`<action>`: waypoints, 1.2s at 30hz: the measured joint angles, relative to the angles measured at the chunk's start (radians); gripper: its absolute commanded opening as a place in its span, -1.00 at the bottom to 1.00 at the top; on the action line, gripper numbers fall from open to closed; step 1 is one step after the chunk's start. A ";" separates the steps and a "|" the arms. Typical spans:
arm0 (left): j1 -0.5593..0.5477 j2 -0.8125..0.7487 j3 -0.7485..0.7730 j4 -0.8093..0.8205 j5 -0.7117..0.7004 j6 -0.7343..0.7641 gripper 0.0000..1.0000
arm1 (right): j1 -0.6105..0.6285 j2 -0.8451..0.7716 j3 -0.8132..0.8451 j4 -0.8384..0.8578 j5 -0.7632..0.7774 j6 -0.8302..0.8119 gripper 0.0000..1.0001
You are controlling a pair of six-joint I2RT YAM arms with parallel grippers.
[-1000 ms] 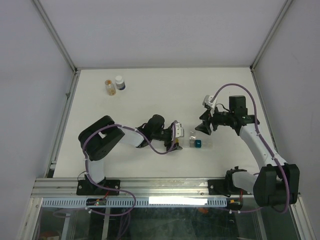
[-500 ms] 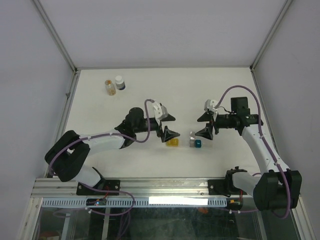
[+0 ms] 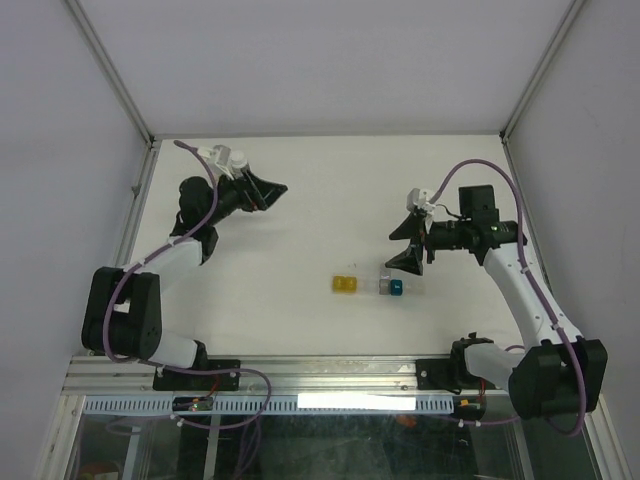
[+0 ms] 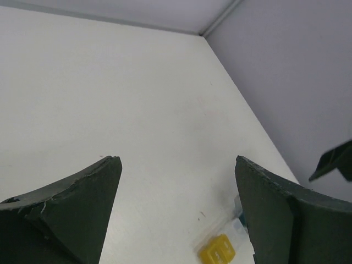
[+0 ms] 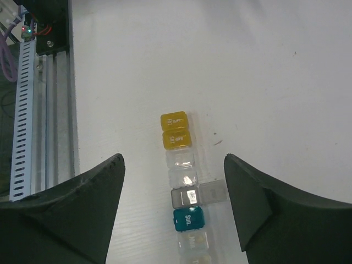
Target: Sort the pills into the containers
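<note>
The containers sit mid-table: a yellow one (image 3: 345, 284) and a teal one (image 3: 396, 289) joined to a clear section. In the right wrist view they form one strip, with yellow (image 5: 176, 130), clear cells (image 5: 182, 168), a grey cell with its lid open (image 5: 190, 196) and teal (image 5: 190, 219). My right gripper (image 3: 393, 250) (image 5: 173, 158) hovers open just behind the teal end, holding nothing. At the back left my left gripper (image 3: 272, 193) (image 4: 176, 159) stands open and empty, far from the yellow container (image 4: 217, 256). No pills show in any view.
A white bottle (image 3: 238, 158) stands at the back left corner, partly covered by the left wrist. Metal frame rails (image 3: 125, 230) run along the table's left and right sides, and a slotted rail (image 5: 25, 110) lines the near edge.
The left arm has swung from beside the yellow container out to the back left corner, its jaws opening on the way. The right gripper opened wider and barely shifted.
</note>
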 measured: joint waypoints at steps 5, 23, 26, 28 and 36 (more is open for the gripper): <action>0.091 0.083 0.151 -0.114 -0.071 -0.056 0.65 | -0.018 -0.010 -0.071 0.049 0.001 0.079 0.53; 0.137 0.430 0.916 -0.938 -0.710 0.449 0.73 | -0.022 -0.045 -0.074 0.122 0.009 0.162 0.53; 0.144 0.488 0.934 -0.995 -0.723 0.486 0.73 | -0.022 -0.045 -0.074 0.123 0.010 0.164 0.52; 0.150 0.517 0.937 -1.022 -0.724 0.498 0.73 | -0.022 -0.045 -0.074 0.123 0.010 0.164 0.52; 0.163 0.618 0.987 -1.076 -0.723 0.523 0.67 | -0.023 -0.045 -0.074 0.124 0.010 0.166 0.52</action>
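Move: The amber jar stands about 15 cm ahead of the left hand, some 20 cm to its left and roughly 16 cm below. The white bottle is the jar's close neighbour, some 6 cm to the right of it and 4 cm farther out. From the idle right hand the jar lies far off, about 30 cm ahead, 55 cm to the left and 17 cm below. Towards the amber jar the left hand, empty and open, sweeps about 20 cm left and 15 cm forward, rising slightly at first, then sinks some 12 cm to end low above the jar. Its wrist rolls and swings counter-clockwise on the way, tipping the fingers from nearly level to steeply down; they stay wide open, with no contact seen. ##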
